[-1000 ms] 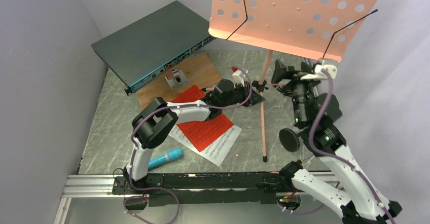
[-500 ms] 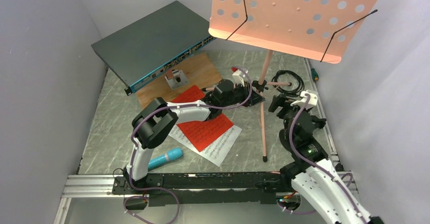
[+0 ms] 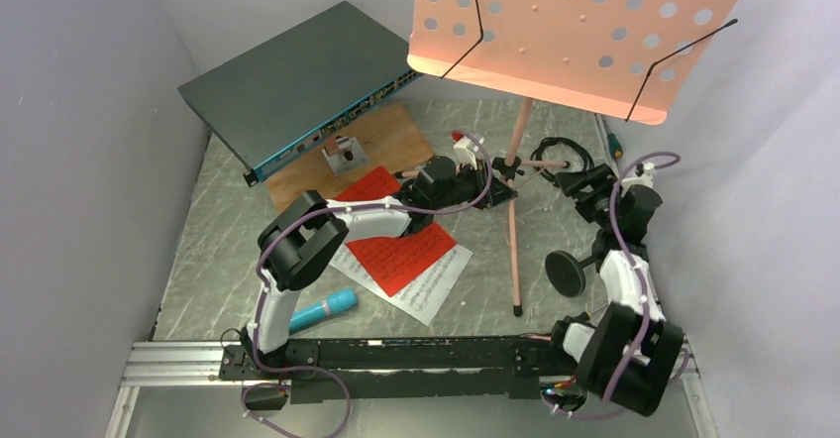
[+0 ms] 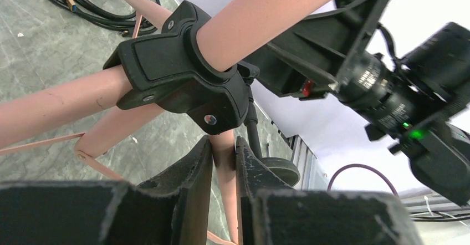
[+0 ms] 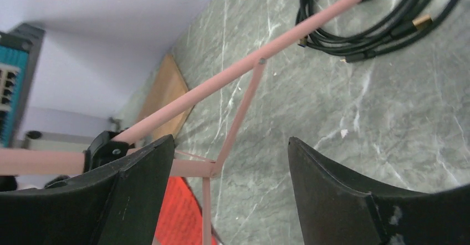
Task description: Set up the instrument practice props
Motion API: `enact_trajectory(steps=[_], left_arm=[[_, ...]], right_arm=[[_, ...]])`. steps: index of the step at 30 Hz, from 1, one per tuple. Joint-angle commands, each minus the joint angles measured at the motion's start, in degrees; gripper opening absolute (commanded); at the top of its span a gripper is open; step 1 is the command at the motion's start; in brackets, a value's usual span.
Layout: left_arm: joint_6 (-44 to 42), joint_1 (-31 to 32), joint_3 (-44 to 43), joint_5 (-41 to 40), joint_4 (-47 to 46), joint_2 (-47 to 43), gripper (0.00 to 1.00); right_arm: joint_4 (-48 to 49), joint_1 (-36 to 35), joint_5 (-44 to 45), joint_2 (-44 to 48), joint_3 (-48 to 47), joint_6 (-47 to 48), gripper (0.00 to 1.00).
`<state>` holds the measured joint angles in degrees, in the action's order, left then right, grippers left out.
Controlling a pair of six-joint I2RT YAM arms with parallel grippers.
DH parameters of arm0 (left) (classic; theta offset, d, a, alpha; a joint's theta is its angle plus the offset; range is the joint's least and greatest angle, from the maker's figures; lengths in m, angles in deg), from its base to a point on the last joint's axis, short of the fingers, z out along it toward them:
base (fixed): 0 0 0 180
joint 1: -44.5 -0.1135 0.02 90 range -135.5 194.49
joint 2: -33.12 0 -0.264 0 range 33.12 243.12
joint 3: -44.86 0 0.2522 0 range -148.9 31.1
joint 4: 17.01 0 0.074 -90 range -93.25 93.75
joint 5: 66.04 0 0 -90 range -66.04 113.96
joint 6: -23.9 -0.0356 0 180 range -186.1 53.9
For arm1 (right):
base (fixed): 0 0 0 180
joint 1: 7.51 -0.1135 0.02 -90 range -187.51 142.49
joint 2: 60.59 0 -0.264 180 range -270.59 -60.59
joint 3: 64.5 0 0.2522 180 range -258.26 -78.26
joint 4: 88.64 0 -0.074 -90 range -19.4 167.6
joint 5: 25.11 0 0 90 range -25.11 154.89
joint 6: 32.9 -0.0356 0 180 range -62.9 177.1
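The salmon-pink music stand (image 3: 584, 32) stands upright on its tripod, with its pole (image 3: 517, 141) rising from a black hub (image 4: 183, 73). My left gripper (image 3: 492, 182) is shut on one pink leg just under that hub, and the tube sits pinched between its fingers (image 4: 199, 167). My right gripper (image 3: 584, 182) hovers open to the right of the hub, holding nothing and facing a leg (image 5: 249, 73). Red sheet music (image 3: 401, 250) lies on white pages (image 3: 431, 284). The cyan microphone (image 3: 325, 309) lies near the front. The black mic stand's round base (image 3: 567, 273) sits by the right arm.
A dark grey network switch (image 3: 297, 81) and a wooden board (image 3: 396, 141) with a metal bracket (image 3: 344, 153) lie at the back left. A coiled black cable (image 3: 560, 153) lies behind the right gripper. Grey walls close both sides, and a metal rail (image 3: 396, 354) runs along the front.
The right arm came down from beside the stand's desk and swung right, so its gripper now hangs low near the cable with the jaws slightly narrower. The left arm kept still.
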<state>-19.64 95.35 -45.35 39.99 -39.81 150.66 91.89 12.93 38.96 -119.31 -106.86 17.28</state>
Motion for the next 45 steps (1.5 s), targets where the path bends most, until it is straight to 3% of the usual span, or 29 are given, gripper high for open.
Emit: enact_trajectory(steps=[1, 3, 6, 15, 17, 20, 26, 32, 39, 41, 45], left_arm=[[-4.62, -2.49, 4.50, -4.33, 17.31, 5.21, 0.00], [-4.47, -2.58, 4.23, -4.02, 17.86, 5.50, 0.00], [-4.25, -2.60, 3.79, -3.63, 18.10, 5.43, 0.00], [-3.58, -2.60, 3.62, -2.07, 17.50, 5.93, 0.00], [-3.63, -2.63, 3.05, -1.71, 18.15, 6.13, 0.00], [-4.26, -2.65, 3.06, -2.19, 18.01, 5.72, 0.00], [-4.10, -2.61, 3.64, -2.17, 17.17, 5.34, 0.00], [-4.72, -2.63, 3.76, -2.01, 17.72, 5.12, 0.00], [-4.85, -2.68, 3.69, -1.95, 17.79, 5.17, 0.00], [-5.05, -2.69, 3.59, -2.12, 18.12, 5.12, 0.00], [-5.14, -2.68, 3.45, -1.96, 18.29, 4.98, 0.00]], right_arm=[[11.36, 7.79, -21.50, -6.98, -1.55, -7.12, 0.77], [15.43, 8.95, -25.68, -10.57, -1.28, -9.88, 0.75], [31.56, 7.66, -32.47, -15.41, 0.46, -16.91, 0.72], [54.97, -1.59, -23.96, -13.23, 7.72, -7.11, 0.76], [58.16, -2.07, -25.30, -16.17, 7.07, -6.48, 0.74], [70.26, -2.07, -27.57, -21.15, 7.64, -9.84, 0.71], [78.91, -2.27, -32.42, -27.72, 5.72, -13.27, 0.64], [77.94, -3.24, -33.21, -28.34, 5.09, -12.26, 0.57], [65.63, -5.25, -31.03, -26.06, 2.72, -5.68, 0.51], [62.59, -5.24, -30.44, -25.94, 1.90, -5.50, 0.40], [53.16, -4.89, -28.41, -25.83, 0.43, -8.99, 0.10]])
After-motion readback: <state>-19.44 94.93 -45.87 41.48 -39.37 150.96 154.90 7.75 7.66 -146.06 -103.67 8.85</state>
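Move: The music stand's black leg hub lies about 13 cm to the right hand's left, some 3 cm ahead and 3 cm above it. Down on the table, the coiled cable is roughly 8 cm ahead of the right hand and 3 cm to its right, 17 cm below. The left hand is already on the leg just under the hub, which sits about 4 cm above and 3 cm ahead of it, with no sideways offset. With the left fingers still gripping the stand's leg just below the hub, the right hand dips briefly right and down, then swings about 10 cm left and rises a few centimetres to bring its fingertips close to the hub. It turns some 35 degrees counter-clockwise, tips its fingers up by over 25 degrees, and narrows them from wide to nearly shut; contact with the hub can't be made out. ##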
